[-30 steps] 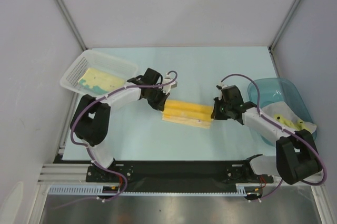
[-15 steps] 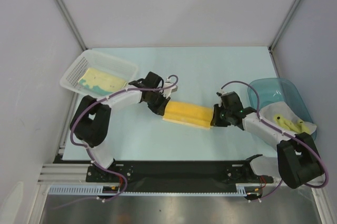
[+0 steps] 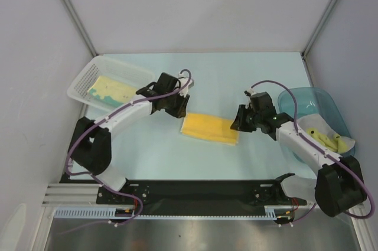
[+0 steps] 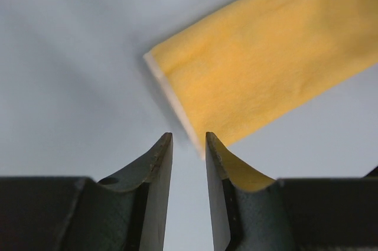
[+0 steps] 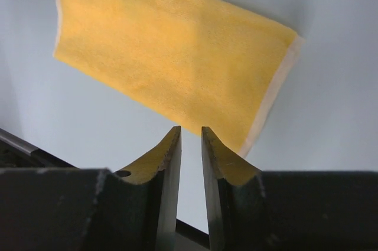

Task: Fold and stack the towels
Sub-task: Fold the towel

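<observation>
A folded orange-yellow towel [image 3: 210, 128] lies flat on the table between the two arms; it also shows as the towel [image 4: 266, 68] in the left wrist view and the towel [image 5: 171, 56] in the right wrist view. My left gripper [image 3: 179, 111] hovers just off its left end, jaws a little apart with nothing between them [image 4: 188, 139]. At the towel's right end, my right gripper [image 3: 237, 124] is likewise narrowly open and empty [image 5: 191, 130]. A pale yellow towel [image 3: 112, 90] lies in the white basket. Another pale towel [image 3: 326, 137] hangs in the blue tub.
The white mesh basket [image 3: 82, 77] stands at the back left, close behind the left arm. The blue translucent tub [image 3: 307, 96] sits at the right edge beside the right arm. Frame posts rise at both back corners.
Both grippers have opened, let go of the towel's ends and drawn back from it. The towel now lies folded and flat by itself.
</observation>
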{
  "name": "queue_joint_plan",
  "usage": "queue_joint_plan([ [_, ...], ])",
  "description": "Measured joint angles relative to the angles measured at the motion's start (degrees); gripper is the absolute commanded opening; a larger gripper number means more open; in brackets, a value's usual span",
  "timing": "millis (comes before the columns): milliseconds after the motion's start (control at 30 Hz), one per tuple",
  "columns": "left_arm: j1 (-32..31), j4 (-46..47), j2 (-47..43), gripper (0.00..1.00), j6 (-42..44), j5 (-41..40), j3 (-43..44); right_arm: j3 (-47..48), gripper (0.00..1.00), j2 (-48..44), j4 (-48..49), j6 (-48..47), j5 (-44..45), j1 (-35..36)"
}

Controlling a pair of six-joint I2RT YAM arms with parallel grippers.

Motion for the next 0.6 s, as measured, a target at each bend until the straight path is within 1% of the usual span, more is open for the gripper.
queue_joint_plan([
  [133, -1.09, 9.07, -4.35, 0.34, -7.76, 4.83, -5.66, -1.03, 0.25, 2.82, 4.22, 1.97, -1.79, 0.00],
  [267, -1.62, 14.58, -4.07, 0.34, -13.09, 6.23, -11.54, -6.29, 0.25, 4.63, 9.16, 4.04, -2.84, 0.07],
  [400, -1.60, 16.00, -0.94, 0.33, -16.09, 5.20, -14.73, -9.94, 0.24, 6.23, 10.36, 4.92, -2.47, 0.09],
  [600, -1.60, 16.00, 0.26, 0.34, -17.62, 2.47, -14.80, -9.51, 0.22, 6.08, 9.99, 5.07, -1.88, 0.04],
])
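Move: The folded towel's near left corner lies about 5 cm back of the left gripper, level sideways and some 8 cm below. The towel's far left corner is roughly 2 cm ahead and 2 cm right, the stacked towels about 12 cm ahead and 25 cm left. For the right gripper, the near right corner is about 4 cm back, 1 cm right and 8 cm down, the far right corner roughly 3 cm ahead and 2 cm right. Lower both grippers again to the folded towel's near corners, fingers kept partly open. Swing the left one about 3 cm right first, then sink it and draw it back, ending 5 to 6 cm lower, while turning it some 10 degrees counter-clockwise; take the right one down about 6.5 cm and slightly back, tipping its fingers a little steeper. Whether the tips touch cloth can't be told. ##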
